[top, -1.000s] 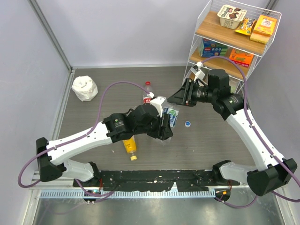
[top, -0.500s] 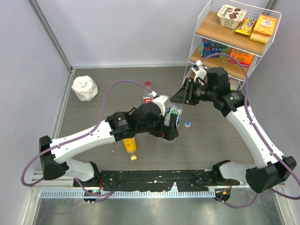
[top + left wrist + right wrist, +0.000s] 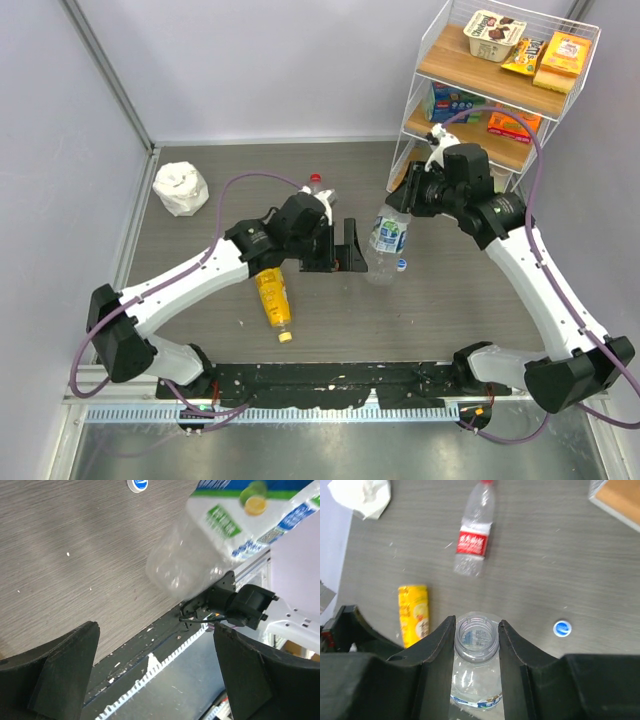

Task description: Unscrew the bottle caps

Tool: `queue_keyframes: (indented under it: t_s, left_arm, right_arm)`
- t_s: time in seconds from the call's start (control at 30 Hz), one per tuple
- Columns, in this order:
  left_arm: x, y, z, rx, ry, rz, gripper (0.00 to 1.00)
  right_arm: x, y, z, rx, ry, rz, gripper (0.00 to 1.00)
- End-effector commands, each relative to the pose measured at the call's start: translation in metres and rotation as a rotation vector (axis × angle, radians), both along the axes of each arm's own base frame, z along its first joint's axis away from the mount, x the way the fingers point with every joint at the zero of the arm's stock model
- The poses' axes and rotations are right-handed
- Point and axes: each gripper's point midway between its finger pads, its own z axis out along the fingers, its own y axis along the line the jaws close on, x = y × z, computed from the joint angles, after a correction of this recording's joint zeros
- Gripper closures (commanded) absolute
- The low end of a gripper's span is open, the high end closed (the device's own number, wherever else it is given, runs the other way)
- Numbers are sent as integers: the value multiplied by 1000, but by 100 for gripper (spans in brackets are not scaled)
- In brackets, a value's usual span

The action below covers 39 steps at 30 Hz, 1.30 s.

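My right gripper (image 3: 476, 624) is shut on the neck of the small clear bottle (image 3: 475, 680), whose mouth is uncapped. In the top view that bottle (image 3: 385, 240) hangs tilted from the right gripper (image 3: 402, 203). Its blue-white cap (image 3: 400, 264) lies on the table beside it. My left gripper (image 3: 348, 248) stands open just left of the bottle, nothing between its fingers (image 3: 65, 670). The red-label bottle (image 3: 472, 537) lies flat with its red cap (image 3: 315, 178) on. The yellow bottle (image 3: 272, 295) lies flat, yellow cap (image 3: 285, 337) on.
A crumpled white paper (image 3: 180, 188) sits at the back left. A wire shelf (image 3: 430, 60) with snack boxes stands at the back right, close behind the right arm. A black rail (image 3: 330, 378) runs along the near table edge.
The left gripper opened, let go of the small bottle and drew back to the left. The bottle now hangs tilted from the right gripper alone.
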Motion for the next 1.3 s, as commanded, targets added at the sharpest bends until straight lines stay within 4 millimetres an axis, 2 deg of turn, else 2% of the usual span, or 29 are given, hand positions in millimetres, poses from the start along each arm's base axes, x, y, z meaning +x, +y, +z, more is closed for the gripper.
queue_keyframes:
  t_s: [0.0,0.17,0.2,0.27,0.3,0.33,0.37,0.4,0.43,0.47,0.5,0.53,0.57,0.67,0.7,0.73,0.77,0.8,0.83,0.87,1.03,1.07,1.17,1.27]
  left_arm:
    - [3,7,31,-124,35,1,0]
    - [18,32,45,-150,52,61,0]
    - [21,37,45,-157,55,71,0]
    - [30,45,44,-162,64,97,0]
    - [34,48,43,-165,72,106,0]
    - [39,50,42,-168,77,116,0]
    - [41,50,43,-176,82,113,0]
    - [46,50,42,-182,87,113,0]
    - [50,49,44,-189,90,110,0]
    - [55,47,43,-189,97,105,0]
    - [60,45,44,-193,101,93,0]
    - [64,42,46,-196,102,82,0]
    - [69,40,49,-202,103,72,0]
    - [82,32,51,-201,110,46,0]
    - [87,29,53,-204,110,38,0]
    - [90,27,56,-211,110,29,0]
    - [93,25,54,-211,116,23,0]
    - [98,23,55,-215,118,21,0]
    - [100,22,54,-218,126,18,1]
    - [103,22,53,-221,130,15,0]
    - [120,25,54,-240,141,15,0]
    - [123,26,57,-249,139,15,0]
    - [134,30,58,-260,140,26,0]
    - [142,34,59,-270,141,32,0]
  right_arm:
    - [28,-33,45,-71,-243,-181,99]
    - [47,-48,63,-100,-398,-263,98]
    - [49,-50,60,-118,-417,-260,98]
    - [56,-49,71,-119,-509,-260,99]
    - [58,-51,66,-132,-526,-259,99]
    - [62,-51,75,-130,-587,-263,99]
    - [62,-52,70,-141,-601,-262,99]
    - [66,-55,78,-143,-656,-281,99]
    - [66,-56,67,-160,-649,-283,99]
    - [69,-59,81,-158,-720,-301,98]
    - [70,-59,69,-176,-717,-297,99]
    - [72,-61,78,-172,-770,-309,98]
    - [75,-61,70,-175,-769,-316,99]
    - [84,-63,68,-190,-806,-341,98]
    - [90,-63,59,-205,-791,-349,99]
    - [92,-63,62,-201,-806,-358,98]
    - [98,-64,53,-213,-791,-369,98]
    - [102,-63,55,-204,-805,-378,98]
    - [108,-64,47,-217,-791,-389,99]
    - [111,-63,47,-212,-798,-397,98]
    - [131,-64,26,-233,-786,-440,98]
    - [134,-64,17,-242,-772,-440,99]
    - [139,-65,4,-251,-764,-457,98]
    - [143,-70,-19,-284,-719,-480,99]
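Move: The right hand already grips the uncapped water bottle by its neck; the clear table spot it is taken to lies about 13 cm ahead, 5 cm right and 27 cm down. From that hand, the shelf's lower board is 20 cm ahead and 19 cm right, and the loose blue cap nearly straight below. From the open left hand, the red-capped bottle lies about 25 cm ahead, 12 cm left and 19 cm down, the yellow bottle 2 cm ahead and 23 cm left. Right hand carries the uncapped bottle about 14 cm forward and right, tilting up; open left advances similarly towards red-capped bottle. ##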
